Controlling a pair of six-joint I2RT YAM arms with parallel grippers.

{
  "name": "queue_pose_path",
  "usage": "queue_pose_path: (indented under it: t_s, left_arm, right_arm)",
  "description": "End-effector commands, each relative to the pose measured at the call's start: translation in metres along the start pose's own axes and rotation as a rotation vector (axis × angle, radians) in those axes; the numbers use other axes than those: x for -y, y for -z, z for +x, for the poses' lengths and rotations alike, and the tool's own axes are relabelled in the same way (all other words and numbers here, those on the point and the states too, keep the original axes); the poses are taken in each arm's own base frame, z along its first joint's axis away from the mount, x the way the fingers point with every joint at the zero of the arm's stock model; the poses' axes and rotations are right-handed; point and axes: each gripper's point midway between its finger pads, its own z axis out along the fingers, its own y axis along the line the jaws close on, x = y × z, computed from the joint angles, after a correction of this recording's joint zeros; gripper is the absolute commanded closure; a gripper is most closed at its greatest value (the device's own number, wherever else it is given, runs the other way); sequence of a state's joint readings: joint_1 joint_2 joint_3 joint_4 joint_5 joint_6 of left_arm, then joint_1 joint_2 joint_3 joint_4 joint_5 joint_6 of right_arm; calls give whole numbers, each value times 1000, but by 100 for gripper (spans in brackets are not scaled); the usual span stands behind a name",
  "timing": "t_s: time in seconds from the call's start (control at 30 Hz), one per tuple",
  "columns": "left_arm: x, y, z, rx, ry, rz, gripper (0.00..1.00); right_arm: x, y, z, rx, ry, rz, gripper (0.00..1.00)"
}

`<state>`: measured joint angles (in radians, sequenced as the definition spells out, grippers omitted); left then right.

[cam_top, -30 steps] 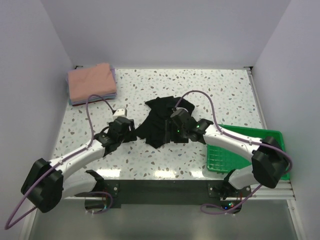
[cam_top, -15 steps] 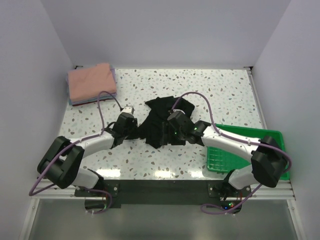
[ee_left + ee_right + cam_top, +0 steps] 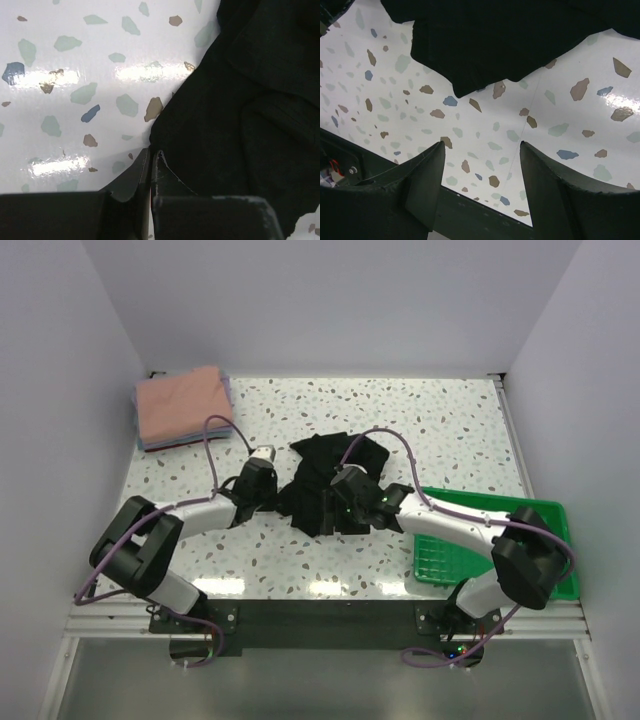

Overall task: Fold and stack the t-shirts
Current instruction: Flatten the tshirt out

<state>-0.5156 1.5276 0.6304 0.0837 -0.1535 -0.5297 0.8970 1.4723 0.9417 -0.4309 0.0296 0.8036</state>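
Observation:
A crumpled black t-shirt [image 3: 322,472] lies mid-table. My left gripper [image 3: 276,492] is at its left edge. In the left wrist view the jaws [image 3: 151,153] are pressed together, with the rim of the black t-shirt [image 3: 240,100] running into the closed tips. My right gripper [image 3: 338,512] hovers over the shirt's near edge. In the right wrist view it [image 3: 482,145] stands open above bare table, short of the black t-shirt [image 3: 495,40]. Folded t-shirts [image 3: 184,406] sit stacked at the back left, salmon-pink on top, lavender and bluish edges beneath.
A green plastic tray [image 3: 440,558] stands at the near right, partly under my right arm. White walls close in the left, back and right sides. A dark rail [image 3: 470,215] runs along the table's near edge below my right fingers.
My left arm reached right to the shirt's left edge and its jaws closed there. My right gripper crept slightly over the shirt toward its near edge and stayed open.

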Motion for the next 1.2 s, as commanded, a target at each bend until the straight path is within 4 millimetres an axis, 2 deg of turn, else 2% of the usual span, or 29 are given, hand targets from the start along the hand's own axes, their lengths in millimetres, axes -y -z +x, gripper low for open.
queue_pose_path:
  t_s: [0.0,0.03,0.07,0.1,0.13,0.2,0.23,0.27,0.33,0.37,0.5,0.6,0.63,0.73,0.87,0.93,1.03,1.07,1.13,1.17]
  left_arm:
    - [18,5,-30,47,10,63,100]
    - [21,11,-44,72,23,72,100]
    - [29,26,-67,125,43,98,100]
    - [43,42,-99,193,55,134,100]
    - [48,56,-116,229,59,149,100]
    - [70,109,-176,388,71,230,100]
    - [74,125,-190,422,71,246,100]
    - [86,157,-220,500,75,291,100]
    - [98,180,-235,519,66,348,100]
    - [110,201,-248,545,69,406,100]
    - [118,229,-256,572,81,468,100]
    - [121,239,-256,567,79,487,100]
    - [123,242,-256,565,75,502,100]
    - [130,250,-257,573,62,550,100]
    - [134,260,-262,592,36,570,100]
    - [135,265,-265,605,27,574,100]
    - [135,275,-278,639,12,559,100]
    - [134,290,-291,687,2,548,100]
    - [136,299,-305,723,-7,540,100]
    - [138,313,-317,763,-12,546,100]
  right_arm:
    - [-16,3,-13,39,0,-43,36]
    - [-15,3,-14,44,-1,-36,36]
    - [-12,4,-15,57,-7,-18,36]
    - [-8,6,-16,58,-9,0,36]
    - [-6,8,-16,62,-9,10,36]
    - [1,13,-18,83,-17,40,36]
    - [2,16,-20,98,-24,44,36]
    - [1,21,-24,116,-29,38,36]
    - [-2,25,-30,145,-39,24,36]
    - [-7,27,-34,161,-45,3,36]
    - [-28,36,-49,210,-69,-78,36]
    - [-29,49,-62,269,-87,-72,36]
    - [-24,52,-67,296,-92,-46,36]
    - [-9,62,-65,311,-88,12,36]
    - [27,70,-62,359,-126,143,33]
    - [38,71,-58,372,-144,168,32]
    - [47,77,-56,396,-171,162,31]
    - [49,75,-54,397,-173,153,30]
    - [45,69,-49,378,-171,116,30]
    - [43,59,-44,363,-170,98,30]
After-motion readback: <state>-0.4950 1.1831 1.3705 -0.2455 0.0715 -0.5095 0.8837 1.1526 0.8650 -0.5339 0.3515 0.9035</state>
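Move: Pinched already in the shut left fingers, just above the table, is the left edge of the crumpled black t-shirt; its middle lies about 8 cm ahead of and 10 cm right of that hand. From the same hand, the folded stack stands some 25 cm ahead and 23 cm left. The right hand, open, has the t-shirt's middle about 18 cm ahead, 2 cm right and 7 cm below; the t-shirt's near corner is only 4 cm ahead and 2 cm left. Hoisting the pinched edge fast and almost straight up, the left hand climbs about 40 cm, drifting 5 cm right, with most of the rise in one quick burst and a small dip before the last lift; its wrist tips up until the fingers point nearly level, forward and right. The empty, open right hand rises about 6 cm and backs off 7 cm to the right, turning somewhat clockwise. ##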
